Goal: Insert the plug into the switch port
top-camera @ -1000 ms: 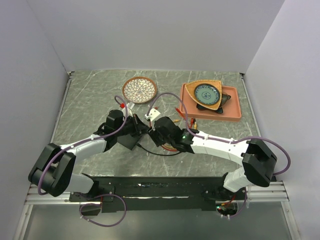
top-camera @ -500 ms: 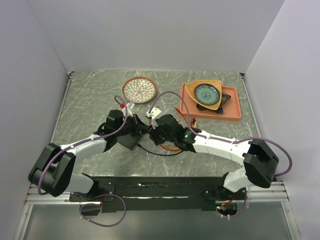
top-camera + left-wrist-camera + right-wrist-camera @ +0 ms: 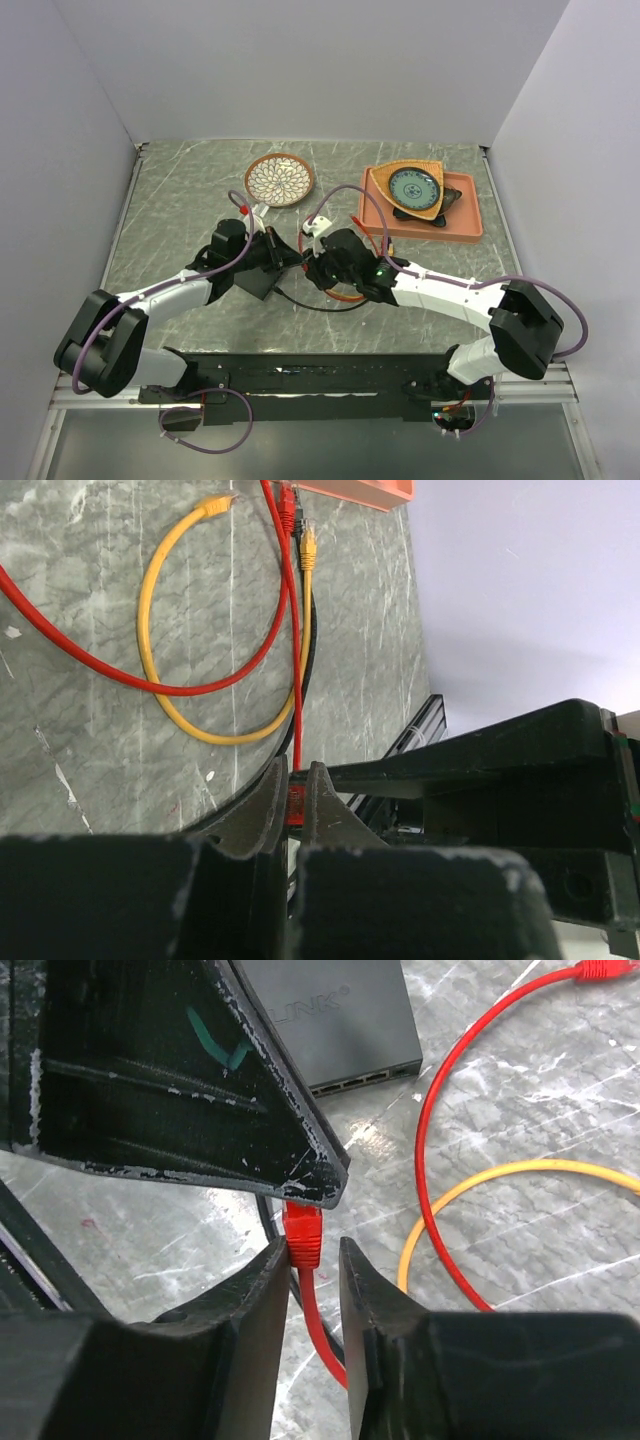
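Observation:
The red plug (image 3: 303,1232) on its red cable is pinched in my left gripper (image 3: 293,780), which is shut on it; its cable end sticks out past the left fingertips. My right gripper (image 3: 313,1250) straddles the same plug from the other side, one finger touching it and a narrow gap at the other, still open. Both grippers meet mid-table, left gripper (image 3: 284,258) and right gripper (image 3: 308,264). The switch (image 3: 330,1020), a flat black box, lies on the table just beyond, its row of ports facing my right gripper. In the top view the switch (image 3: 257,282) sits under the left wrist.
Loose red (image 3: 100,660), yellow (image 3: 150,630) and black cables loop on the marble table beside the grippers. A patterned plate (image 3: 279,180) is at the back; an orange tray (image 3: 465,228) with a bowl (image 3: 413,187) stands at the back right.
My right gripper has stayed beside the left gripper and its jaws have narrowed around the plug. The left gripper has stayed shut and still.

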Tool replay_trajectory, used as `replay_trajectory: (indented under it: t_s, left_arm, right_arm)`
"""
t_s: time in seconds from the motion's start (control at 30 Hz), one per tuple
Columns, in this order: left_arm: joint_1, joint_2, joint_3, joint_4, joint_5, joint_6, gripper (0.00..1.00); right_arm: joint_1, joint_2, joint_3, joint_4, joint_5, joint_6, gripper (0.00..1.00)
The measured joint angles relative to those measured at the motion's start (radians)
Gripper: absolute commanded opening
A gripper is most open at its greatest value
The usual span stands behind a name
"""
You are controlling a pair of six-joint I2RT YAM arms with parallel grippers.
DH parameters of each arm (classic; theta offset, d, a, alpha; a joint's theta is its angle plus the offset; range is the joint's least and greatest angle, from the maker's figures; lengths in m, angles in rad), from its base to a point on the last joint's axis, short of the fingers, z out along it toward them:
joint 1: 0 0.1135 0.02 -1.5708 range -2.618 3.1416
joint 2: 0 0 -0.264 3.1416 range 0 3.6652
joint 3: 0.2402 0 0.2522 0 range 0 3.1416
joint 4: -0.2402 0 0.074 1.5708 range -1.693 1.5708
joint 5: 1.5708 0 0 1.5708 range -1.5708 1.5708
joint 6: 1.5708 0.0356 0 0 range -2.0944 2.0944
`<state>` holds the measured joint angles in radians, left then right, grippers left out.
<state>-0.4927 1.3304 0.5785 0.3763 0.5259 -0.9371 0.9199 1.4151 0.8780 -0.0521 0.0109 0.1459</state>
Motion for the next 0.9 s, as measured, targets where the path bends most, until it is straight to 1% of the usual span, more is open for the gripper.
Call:
replay_trajectory:
  t_s: [0.03,0.07,0.13,0.17,0.23,0.37,0.43,0.47,0.5,0.53,0.63,0.77,0.9]
  left_arm:
    - [0.000,0.000,0.000,0.000,0.000,0.000,0.01]
    - [0.000,0.000,0.000,0.001,0.000,0.000,0.01]
    - [0.000,0.000,0.001,0.002,0.000,0.000,0.01]
    - [0.000,0.000,0.002,0.002,0.000,0.000,0.01]
    - [0.000,0.000,0.004,0.003,-0.001,0.000,0.01]
    - [0.000,0.000,0.004,0.004,-0.005,0.000,0.11]
    - [0.000,0.000,0.005,-0.001,-0.010,0.005,0.22]
    - [0.000,0.000,0.006,-0.006,-0.013,0.009,0.25]
    - [0.000,-0.002,0.008,-0.013,-0.019,0.017,0.30]
    - [0.000,-0.007,0.013,-0.031,-0.029,0.024,0.39]
    - [0.000,-0.044,0.026,-0.089,-0.073,0.056,0.53]
    - [0.000,-0.098,0.068,-0.188,-0.172,0.098,0.57]
    - [0.013,-0.107,0.148,-0.292,-0.266,0.157,0.60]
  right_arm:
    - [-0.002,-0.002,-0.001,0.001,-0.006,0.005,0.23]
    - [-0.004,-0.002,-0.001,0.002,-0.012,0.011,0.15]
    - [-0.008,-0.002,-0.001,0.008,-0.028,0.018,0.09]
    - [-0.011,-0.002,-0.001,0.009,-0.032,0.022,0.03]
    - [-0.016,-0.002,-0.003,0.014,-0.036,0.027,0.00]
    - [-0.018,-0.006,-0.009,0.021,-0.037,0.029,0.00]
    - [-0.018,-0.008,-0.015,0.029,-0.035,0.028,0.00]
    - [-0.018,-0.008,-0.016,0.031,-0.035,0.026,0.00]
    - [-0.018,-0.010,-0.018,0.035,-0.035,0.024,0.00]
    - [-0.018,-0.012,-0.021,0.040,-0.033,0.020,0.00]
    - [-0.023,-0.023,-0.037,0.044,-0.025,0.011,0.00]
    - [-0.027,-0.028,-0.053,0.041,-0.020,-0.006,0.00]
    - [-0.027,-0.028,-0.055,0.038,-0.020,-0.021,0.00]
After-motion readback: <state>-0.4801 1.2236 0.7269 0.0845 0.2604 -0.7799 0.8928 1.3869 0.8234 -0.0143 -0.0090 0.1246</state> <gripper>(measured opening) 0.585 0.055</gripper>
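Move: The red plug is still pinched in the left fingers, its boot standing between the right hand's open tips; the plug's middle lies about 1 cm forward, 1 cm left and 1 cm below the right hand point. From the right hand, the switch is some 11 cm left, 3 cm ahead and 11 cm below. The black plug in its port lies about 7 cm left, 3 cm back, and the loose red plug roughly 14 cm straight ahead, both about 11 cm down. The red plug's boot is pinched by the right fingers, which shut almost in place before the left lets go. The left fingers then open past half and back away from the plug, forward, left and up about 6 cm, the wrist turning some 20 degrees, largely counter-clockwise and left side rising. Keeping its hold, the right hand eases about 1 cm to its right. ##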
